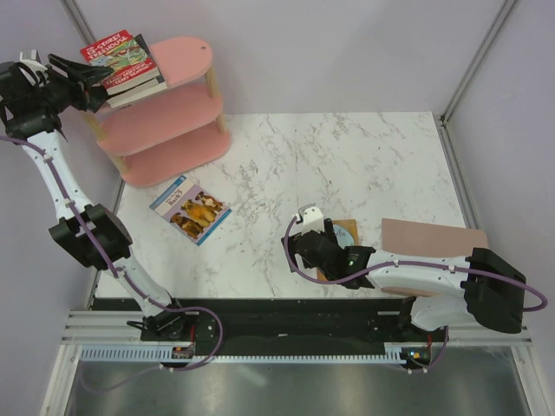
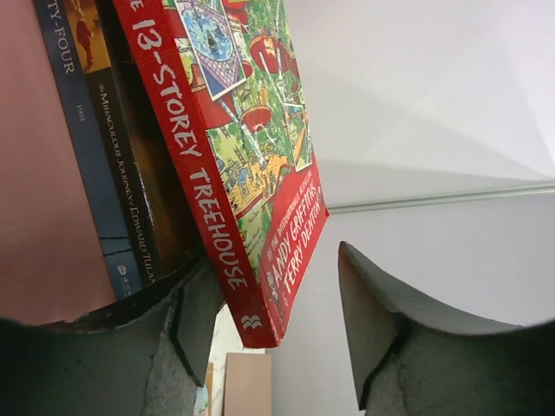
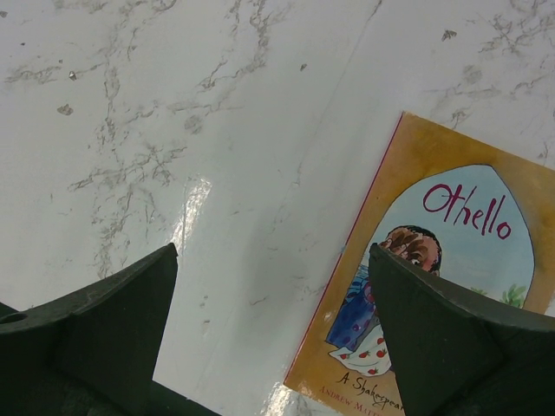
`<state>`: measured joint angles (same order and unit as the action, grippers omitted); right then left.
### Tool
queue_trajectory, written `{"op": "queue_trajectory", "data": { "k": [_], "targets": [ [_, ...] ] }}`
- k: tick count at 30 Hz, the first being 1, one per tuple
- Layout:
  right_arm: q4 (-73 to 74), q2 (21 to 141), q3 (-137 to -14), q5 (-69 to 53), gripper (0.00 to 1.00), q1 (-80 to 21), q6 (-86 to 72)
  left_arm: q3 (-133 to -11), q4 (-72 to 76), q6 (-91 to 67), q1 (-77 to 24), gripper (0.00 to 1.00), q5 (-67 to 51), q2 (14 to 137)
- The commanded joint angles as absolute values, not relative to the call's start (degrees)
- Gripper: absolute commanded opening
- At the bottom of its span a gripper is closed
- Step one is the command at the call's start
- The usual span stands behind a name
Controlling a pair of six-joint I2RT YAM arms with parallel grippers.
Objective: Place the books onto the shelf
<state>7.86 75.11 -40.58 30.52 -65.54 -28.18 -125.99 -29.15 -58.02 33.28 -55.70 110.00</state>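
The pink three-tier shelf (image 1: 165, 113) stands at the table's back left. Three books are stacked on its top board: the red treehouse book (image 1: 117, 54) on top, over a dark brown one (image 2: 117, 173) and a dark blue one (image 2: 74, 130). My left gripper (image 1: 91, 85) is at the stack's near edge, open, with the red book's (image 2: 234, 130) corner between its fingers and the right finger apart from it. The light blue puppy book (image 1: 191, 211) lies flat on the table. My right gripper (image 1: 314, 241) hovers open over the orange-tan book (image 3: 451, 217), which lies partly under its right finger.
A plain brown board (image 1: 434, 236) lies flat at the table's right front, beside the right arm. Grey walls close in behind the shelf and on both sides. White marble tabletop (image 1: 347, 165) stretches between the shelf and the right arm.
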Motion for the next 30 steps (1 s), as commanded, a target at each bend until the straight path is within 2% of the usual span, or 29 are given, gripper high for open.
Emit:
{"op": "queue_trajectory", "data": {
  "k": [1, 7, 11, 22, 23, 25, 30],
  "targets": [
    [7.7, 75.3, -42.9, 31.8, 0.98, -66.0, -27.9, -127.6, -30.9, -57.7, 33.9, 0.67, -55.1, 109.1],
    [7.7, 74.9, -42.6, 31.8, 0.98, -66.0, -27.9, -130.3, -30.9, -61.0, 35.1, 0.72, -55.0, 107.7],
    [7.7, 74.9, -42.6, 31.8, 0.98, -66.0, -27.9, -130.9, -31.0, -63.9, 36.1, 0.79, -55.3, 107.1],
    [7.7, 74.8, -42.6, 31.6, 0.98, -66.0, -27.9, -131.2, -30.9, -63.0, 36.7, 0.83, -46.3, 104.0],
    [7.7, 74.8, -42.6, 31.6, 0.98, -66.0, -27.9, -131.1, -30.8, -62.9, 36.7, 0.85, -45.9, 104.2],
    [7.7, 74.9, -42.7, 31.6, 0.98, -65.9, -27.9, -131.2, -30.9, -63.0, 36.7, 0.99, -46.3, 104.9],
    [7.7, 75.0, -42.7, 31.5, 0.98, -66.0, -27.9, -131.0, -30.5, -60.6, 36.7, 1.0, -45.3, 104.3]
  ]
}}
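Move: The 13-Storey Treehouse book I have just released lies on top of the stack on the top shelf board, its middle some 7 cm ahead of my left hand, 5 cm to the right and 2 cm lower. Under it the 1984 book is about 5 cm ahead, 5 cm right and 6 cm below. The dog book lies on the table, roughly 14 cm back, 20 cm right and 42 cm down. From my right hand the Treehouse book is about 32 cm ahead, 41 cm left and 30 cm up. I spread the already parted fingers of my left hand on to nearly wide open, clearing the near corner of the Treehouse book. As they open I ease the hand up about 3 cm, then also back and left by about 1.5 cm each, away from the stack, turning it slightly counter-clockwise. ##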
